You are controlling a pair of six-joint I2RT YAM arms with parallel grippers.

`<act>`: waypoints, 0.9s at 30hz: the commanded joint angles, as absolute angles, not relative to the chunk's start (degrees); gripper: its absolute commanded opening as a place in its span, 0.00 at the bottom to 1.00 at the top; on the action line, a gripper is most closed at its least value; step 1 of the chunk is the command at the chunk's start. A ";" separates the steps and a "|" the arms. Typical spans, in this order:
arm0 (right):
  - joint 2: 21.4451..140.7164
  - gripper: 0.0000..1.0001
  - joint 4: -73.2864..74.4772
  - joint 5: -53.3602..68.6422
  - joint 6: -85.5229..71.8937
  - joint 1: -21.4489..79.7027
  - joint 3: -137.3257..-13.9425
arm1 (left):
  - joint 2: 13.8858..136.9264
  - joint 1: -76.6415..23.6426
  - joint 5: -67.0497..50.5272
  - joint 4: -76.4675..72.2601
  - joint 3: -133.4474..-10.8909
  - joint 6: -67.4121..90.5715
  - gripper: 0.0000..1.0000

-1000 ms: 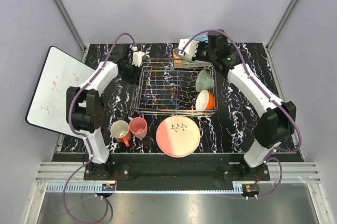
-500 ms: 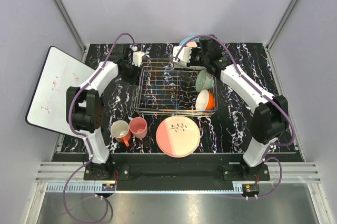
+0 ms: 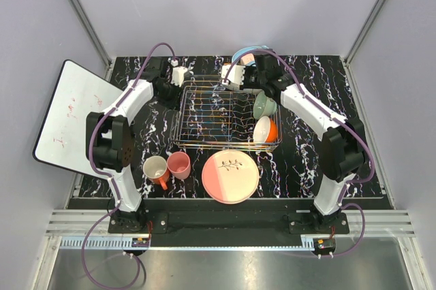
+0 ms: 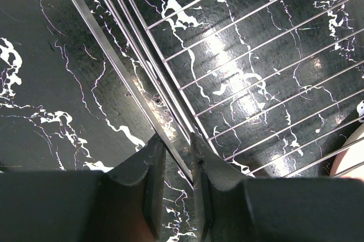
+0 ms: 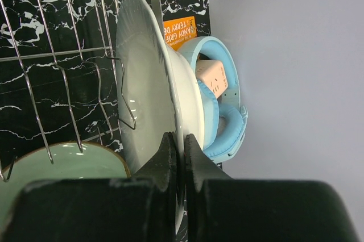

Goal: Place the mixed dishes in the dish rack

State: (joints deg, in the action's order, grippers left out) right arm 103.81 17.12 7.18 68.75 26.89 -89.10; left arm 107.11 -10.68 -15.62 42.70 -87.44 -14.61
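Observation:
The wire dish rack (image 3: 225,114) holds a pale green bowl (image 3: 264,105) and an orange-outside bowl (image 3: 266,129) at its right end. My right gripper (image 5: 177,140) is shut on the rim of a white plate (image 5: 142,83), which stands on edge over the rack's back wires beside the green bowl (image 5: 62,174). My left gripper (image 4: 177,142) is closed on the rack's rim wire (image 4: 111,54) on the left side (image 3: 178,77). On the table in front lie a pink-and-cream plate (image 3: 230,176), a salmon cup (image 3: 179,165) and a cream mug (image 3: 155,167).
Light blue headphones (image 5: 222,111) sit just behind the white plate, around a pink box, with an orange packet (image 5: 179,26) beside them. A white board with red marks (image 3: 71,116) overhangs the table's left edge. Grey walls and metal posts close in the back.
My right arm has lowered the white plate toward the rack's back edge. The left gripper has kept its hold on the rim.

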 commanded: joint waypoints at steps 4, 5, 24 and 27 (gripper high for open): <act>102.83 0.00 9.05 8.61 67.85 27.07 -87.72 | 105.56 -11.60 -17.31 43.50 -88.07 -16.88 0.24; 103.01 0.03 9.05 8.79 67.59 26.98 -87.63 | 105.47 -11.60 -17.23 43.42 -88.07 -16.96 0.24; 99.85 1.00 0.53 4.92 59.43 26.98 -85.96 | 104.24 -11.51 -16.53 43.42 -87.36 -17.67 0.24; 95.99 1.00 0.44 2.21 56.62 27.86 -83.42 | 103.63 -11.51 -16.26 43.59 -87.19 -17.84 0.24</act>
State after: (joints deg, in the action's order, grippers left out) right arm 103.22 4.16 5.58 61.73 26.96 -85.01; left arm 107.07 -10.74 -15.31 42.46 -87.42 -14.63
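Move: The white plate, pinched at its upper right rim by the right hand, already stands down in the far part of the rack, its middle about 5 cm left, 2 cm ahead and 7 cm below that hand. The green bowl is about 6 cm back, 6 cm right and 12 cm lower; the blue headphones 9 cm ahead, 3 cm right, 16 cm lower. From the left hand on the rack's left rim, the plate is some 17 cm right, 8 cm ahead, 3 cm higher. The white plate is let go: after creeping barely a centimetre forward and left, the right hand spreads its fingers from nearly shut to wide open on both sides of the rim. Then it eases up and farther forward, about 2 cm in all, rolling its left side up by roughly 10 degrees, while the left hand stays still and keeps hold of the rack's rim. ##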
